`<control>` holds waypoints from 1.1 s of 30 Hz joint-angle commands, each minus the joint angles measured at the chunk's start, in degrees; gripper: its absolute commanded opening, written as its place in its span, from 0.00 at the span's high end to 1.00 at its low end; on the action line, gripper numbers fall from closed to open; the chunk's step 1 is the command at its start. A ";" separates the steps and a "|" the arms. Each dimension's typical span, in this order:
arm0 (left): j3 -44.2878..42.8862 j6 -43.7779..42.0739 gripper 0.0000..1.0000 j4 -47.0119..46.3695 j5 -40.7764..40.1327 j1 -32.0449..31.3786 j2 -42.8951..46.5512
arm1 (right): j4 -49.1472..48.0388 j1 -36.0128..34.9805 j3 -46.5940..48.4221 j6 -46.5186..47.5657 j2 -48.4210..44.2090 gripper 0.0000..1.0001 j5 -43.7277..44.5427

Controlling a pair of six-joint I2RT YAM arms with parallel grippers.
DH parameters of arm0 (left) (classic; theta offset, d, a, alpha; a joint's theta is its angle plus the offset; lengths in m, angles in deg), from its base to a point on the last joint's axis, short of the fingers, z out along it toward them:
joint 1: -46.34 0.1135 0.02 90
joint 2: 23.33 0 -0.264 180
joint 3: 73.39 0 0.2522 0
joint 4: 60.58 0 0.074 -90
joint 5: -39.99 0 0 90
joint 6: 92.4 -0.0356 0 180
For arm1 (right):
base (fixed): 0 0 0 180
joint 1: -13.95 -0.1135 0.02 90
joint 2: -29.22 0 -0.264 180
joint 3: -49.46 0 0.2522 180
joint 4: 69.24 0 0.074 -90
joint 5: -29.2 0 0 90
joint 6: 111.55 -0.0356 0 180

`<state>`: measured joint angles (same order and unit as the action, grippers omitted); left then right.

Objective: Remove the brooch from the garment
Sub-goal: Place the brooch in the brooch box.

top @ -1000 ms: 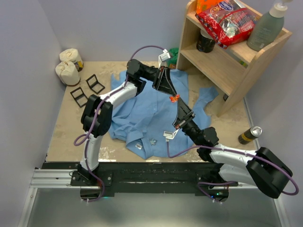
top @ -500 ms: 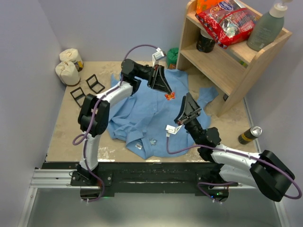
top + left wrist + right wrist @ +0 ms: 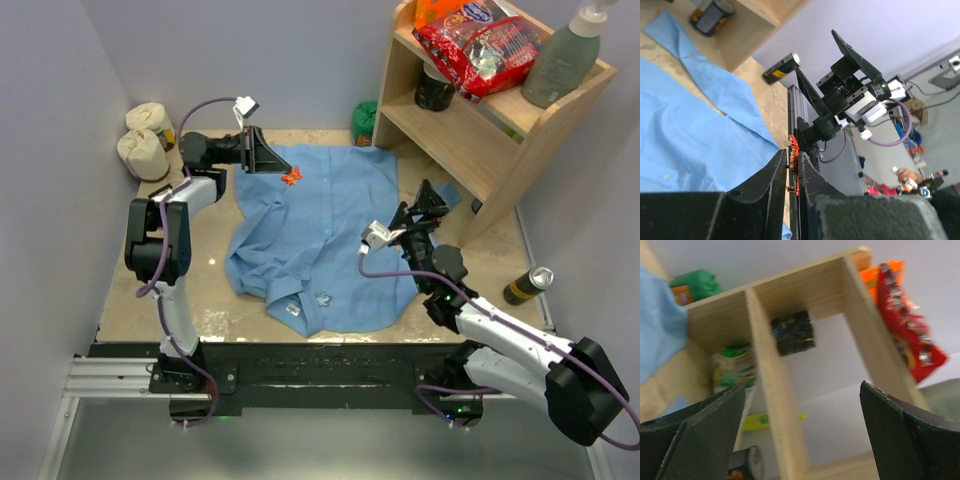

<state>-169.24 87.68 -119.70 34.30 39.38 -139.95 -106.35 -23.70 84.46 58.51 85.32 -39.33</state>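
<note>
The garment (image 3: 320, 235), a light-blue button-up shirt, lies spread flat across the middle of the table. The brooch (image 3: 291, 177), small and red-orange, is pinched between my left gripper's (image 3: 283, 172) fingers above the shirt's far left corner. In the left wrist view the brooch (image 3: 794, 159) sits edge-on in the narrow gap of my left gripper (image 3: 794, 162), with the blue shirt (image 3: 685, 120) lying below it. My right gripper (image 3: 428, 203) hovers over the shirt's right edge, pointing at the shelf. In its own view my right gripper (image 3: 802, 386) is wide open with nothing in it.
A wooden shelf (image 3: 470, 130) stands at the back right with a red snack bag (image 3: 478, 45), a grey-green bottle (image 3: 565, 60) and a dark jar (image 3: 434, 90). A can (image 3: 527, 286) stands at the right. Two white bundles (image 3: 145, 140) and black clips (image 3: 185, 188) sit at the far left.
My left arm has swung from the shirt's middle to its far left corner, carrying the brooch. My right gripper has opened wide and drawn back to the right, towards the shelf.
</note>
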 commanded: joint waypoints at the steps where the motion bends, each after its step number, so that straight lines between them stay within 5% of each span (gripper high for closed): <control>1: 2.36 -4.36 1.00 -0.05 -3.10 3.78 3.32 | 25.77 2.66 7.85 -20.44 -0.29 0.01 -1.76; 3: 2.02 -22.67 1.00 15.75 -5.72 5.28 6.39 | 30.89 3.72 9.87 -24.32 0.15 0.01 -3.10; 4: 0.10 -34.33 1.00 47.60 -8.09 5.64 7.71 | 32.14 4.16 10.40 -25.11 0.42 0.01 -3.89; 5: -3.83 -62.03 1.00 65.32 -12.11 5.73 8.59 | 32.93 4.42 11.02 -26.16 0.59 0.01 -4.59; 6: -10.75 -69.79 1.00 76.63 -18.94 5.47 8.16 | 33.55 4.86 11.11 -26.52 0.59 0.01 -4.86; 7: -10.99 -69.69 1.00 78.31 -19.27 5.64 7.73 | 33.99 5.04 11.28 -26.96 0.68 0.01 -5.04; 21: 15.28 -60.11 1.00 51.45 -37.54 16.63 14.66 | 35.76 6.27 8.39 -30.74 -1.16 0.01 -5.83; 29: 16.08 -61.44 1.00 54.16 -52.65 18.03 15.46 | 35.32 6.27 7.95 -32.33 -1.16 0.01 -6.00; 33: 20.20 -56.52 1.00 47.60 -54.16 19.70 15.98 | 34.88 6.27 7.33 -32.59 -0.81 0.01 -6.27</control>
<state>-151.60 28.10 -64.30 -14.44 56.97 -126.90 -69.61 -17.58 92.63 27.82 85.32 -45.29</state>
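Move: From the left hand, the open brooch box (two black frames) lies about 31 cm left, 13 cm ahead and some 27 cm lower. The nearer white bundle stands roughly 42 cm left and 21 cm ahead, some 22 cm down; the garment spreads beneath, its middle about 6 cm right, level fore and aft, 28 cm down. From the right hand, the box is some 58 cm left, 20 cm ahead and 27 cm below. Bring the left gripper about 20 cm left, first swinging forward some 9 cm, then sinking about 14 cm towards the brooch box while still pinching the orange brooch. Turn the wrist some 65 degrees counter-clockwise, tipping the fingers somewhat down. Lower the open, empty right gripper about 10 cm, tilting its fingers down, then let it settle. ##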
